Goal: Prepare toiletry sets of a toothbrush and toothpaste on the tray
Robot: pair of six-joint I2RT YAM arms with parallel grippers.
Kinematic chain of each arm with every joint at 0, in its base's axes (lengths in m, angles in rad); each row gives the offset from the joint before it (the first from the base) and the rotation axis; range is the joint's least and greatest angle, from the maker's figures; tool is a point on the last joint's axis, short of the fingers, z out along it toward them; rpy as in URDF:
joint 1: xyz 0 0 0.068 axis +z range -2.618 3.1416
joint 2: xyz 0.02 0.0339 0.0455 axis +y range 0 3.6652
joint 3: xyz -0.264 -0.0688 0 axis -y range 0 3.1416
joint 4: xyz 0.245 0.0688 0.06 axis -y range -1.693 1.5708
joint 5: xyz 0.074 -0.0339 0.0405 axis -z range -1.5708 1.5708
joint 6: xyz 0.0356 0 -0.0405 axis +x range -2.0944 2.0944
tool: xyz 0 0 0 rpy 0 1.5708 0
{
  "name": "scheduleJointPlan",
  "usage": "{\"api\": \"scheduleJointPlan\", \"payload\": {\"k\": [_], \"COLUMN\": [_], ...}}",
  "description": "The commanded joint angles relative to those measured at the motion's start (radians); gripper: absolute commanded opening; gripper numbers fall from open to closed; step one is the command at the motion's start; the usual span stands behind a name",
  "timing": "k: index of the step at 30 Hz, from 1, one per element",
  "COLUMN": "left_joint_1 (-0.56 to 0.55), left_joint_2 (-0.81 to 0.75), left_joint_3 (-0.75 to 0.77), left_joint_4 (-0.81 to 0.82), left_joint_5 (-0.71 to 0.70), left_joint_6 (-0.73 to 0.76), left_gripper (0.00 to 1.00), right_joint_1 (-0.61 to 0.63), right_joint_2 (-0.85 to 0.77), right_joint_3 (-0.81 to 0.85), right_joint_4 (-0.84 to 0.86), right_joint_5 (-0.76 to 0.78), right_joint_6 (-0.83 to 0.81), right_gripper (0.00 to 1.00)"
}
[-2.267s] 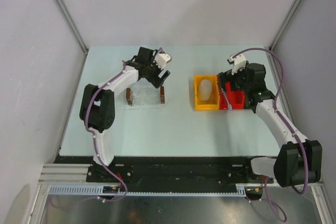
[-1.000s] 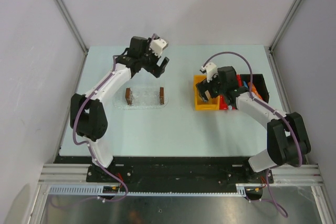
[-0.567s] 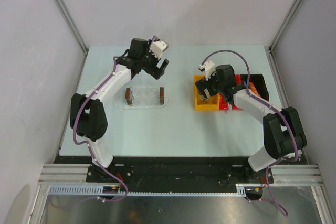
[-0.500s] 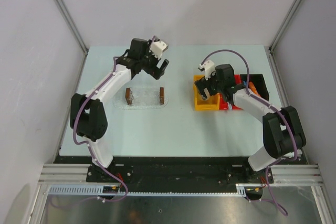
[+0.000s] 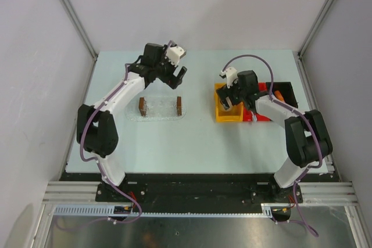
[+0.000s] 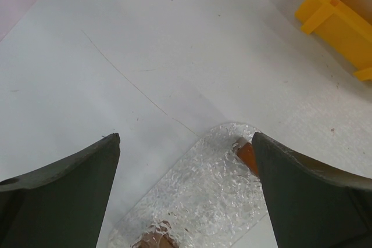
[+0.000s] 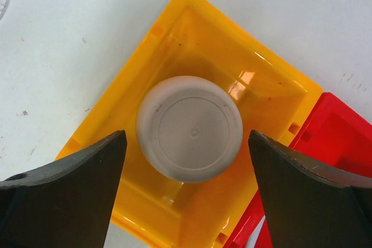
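The clear tray [image 5: 160, 110], with a brown block at each short end, lies left of centre and holds nothing; in the left wrist view the tray [image 6: 215, 196] sits low between the fingers. My left gripper [image 5: 176, 77] [image 6: 185, 137] hovers open behind it, apart from it. My right gripper [image 5: 230, 99] [image 7: 186, 135] stands open above the yellow bin [image 5: 220, 110], straddling a beige cup [image 7: 189, 127] without touching it. An orange toothpaste tube [image 5: 279, 93] shows in the black bin [image 5: 289, 89]. The toothbrush is partly hidden by the right arm.
The yellow bin [image 7: 192, 39] touches a red bin [image 7: 334, 129] on its right; the red bin [image 5: 251, 118] is mostly covered by the right arm. Metal frame posts and grey walls close in the table on three sides.
The right gripper left the red bin and settled over the yellow bin and cup. The left gripper rose. Both have barely moved in the last half second.
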Motion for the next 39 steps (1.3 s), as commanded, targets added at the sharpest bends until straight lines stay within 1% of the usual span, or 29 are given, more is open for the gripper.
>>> {"api": "scheduleJointPlan", "payload": {"k": [1, 6, 8, 9, 10, 12, 13, 15, 16, 21, 22, 26, 29, 31, 32, 34, 35, 36, 38, 39], "left_joint_1": [-0.006, -0.006, -0.006, -0.006, -0.006, -0.006, -0.006, -0.006, -0.006, -0.006, -0.006, -0.006, -0.006, -0.006, -0.008, -0.009, -0.017, -0.021, -0.043, -0.050], "left_joint_2": [-0.074, -0.075, -0.077, -0.078, -0.080, -0.083, -0.086, -0.092, -0.093, -0.109, -0.113, -0.138, -0.159, -0.164, -0.164, -0.170, -0.178, -0.181, -0.192, -0.198], "left_joint_3": [-0.011, -0.019, -0.022, -0.023, -0.023, -0.025, -0.025, -0.025, -0.025, -0.023, -0.023, -0.026, -0.025, -0.016, -0.004, 0.004, 0.012, 0.015, 0.026, 0.026], "left_joint_4": [0.023, 0.026, 0.026, 0.027, 0.027, 0.029, 0.031, 0.029, 0.031, 0.031, 0.031, 0.032, 0.034, 0.037, 0.037, 0.038, 0.037, 0.037, 0.037, 0.038], "left_joint_5": [0.031, 0.036, 0.037, 0.042, 0.043, 0.045, 0.045, 0.046, 0.046, 0.054, 0.057, 0.111, 0.170, 0.172, 0.174, 0.204, 0.215, 0.224, 0.233, 0.230], "left_joint_6": [0.000, 0.012, 0.015, 0.017, 0.019, 0.018, 0.017, 0.017, 0.019, 0.020, 0.022, 0.015, 0.003, -0.020, -0.043, -0.054, -0.061, -0.063, -0.063, -0.063], "left_gripper": [1.00, 1.00, 1.00, 1.00, 1.00, 1.00, 1.00, 1.00, 1.00, 1.00, 1.00, 1.00, 1.00, 1.00, 1.00, 1.00, 1.00, 1.00, 0.99, 0.99], "right_joint_1": [-0.010, -0.015, -0.015, -0.015, -0.016, -0.018, -0.018, -0.021, -0.021, -0.026, -0.026, -0.036, -0.061, -0.081, -0.110, -0.147, -0.195, -0.220, -0.272, -0.320], "right_joint_2": [0.015, 0.028, 0.032, 0.033, 0.035, 0.035, 0.035, 0.029, 0.019, -0.024, -0.033, -0.099, -0.137, -0.172, -0.182, -0.197, -0.202, -0.211, -0.217, -0.217], "right_joint_3": [0.050, 0.058, 0.062, 0.064, 0.069, 0.075, 0.079, 0.090, 0.093, 0.130, 0.136, 0.174, 0.220, 0.269, 0.288, 0.347, 0.363, 0.377, 0.411, 0.420], "right_joint_4": [0.043, 0.044, 0.043, 0.043, 0.041, 0.029, 0.024, 0.009, 0.003, -0.051, -0.058, -0.121, -0.176, -0.209, -0.245, -0.284, -0.308, -0.316, -0.327, -0.325], "right_joint_5": [-0.020, -0.036, -0.053, -0.057, -0.063, -0.063, -0.067, -0.067, -0.068, -0.053, -0.048, -0.042, -0.068, -0.112, -0.138, -0.243, -0.284, -0.385, -0.488, -0.590], "right_joint_6": [0.003, 0.004, 0.004, 0.003, 0.003, 0.001, 0.001, 0.004, 0.004, 0.001, 0.001, 0.003, 0.027, 0.046, 0.065, 0.098, 0.148, 0.171, 0.229, 0.284], "right_gripper": [0.89, 0.85, 0.80, 0.78, 0.72, 0.67, 0.61, 0.55, 0.50, 0.39, 0.35, 0.27, 0.23, 0.21, 0.20, 0.18, 0.17, 0.17, 0.15, 0.14]}}
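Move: Between the open right fingers, about 1 cm ahead of the hand point and 3 cm lower at its middle, stands the white cup in the yellow bin. The red bin with the toothbrush lies some 12 cm to the right of the cup, the black bin with the toothpastes about 23 cm to its right, both level with it; the clear tray is roughly 30 cm left and 2 cm back. From the left hand the cup is about 20 cm right, 3 cm back and 12 cm down. Easing about 1 cm forward, the right hand closes its fingers on the white cup's upper sides, then lifts it up out of the yellow bin, slowly at first and then fast, some 18 cm, drifting about 4 cm right while the hand's left side rolls up 15 degrees or so. The empty left hand, fingers still wide open, rises about 6 cm and draws back 3 cm, late on also drifting slightly right. ##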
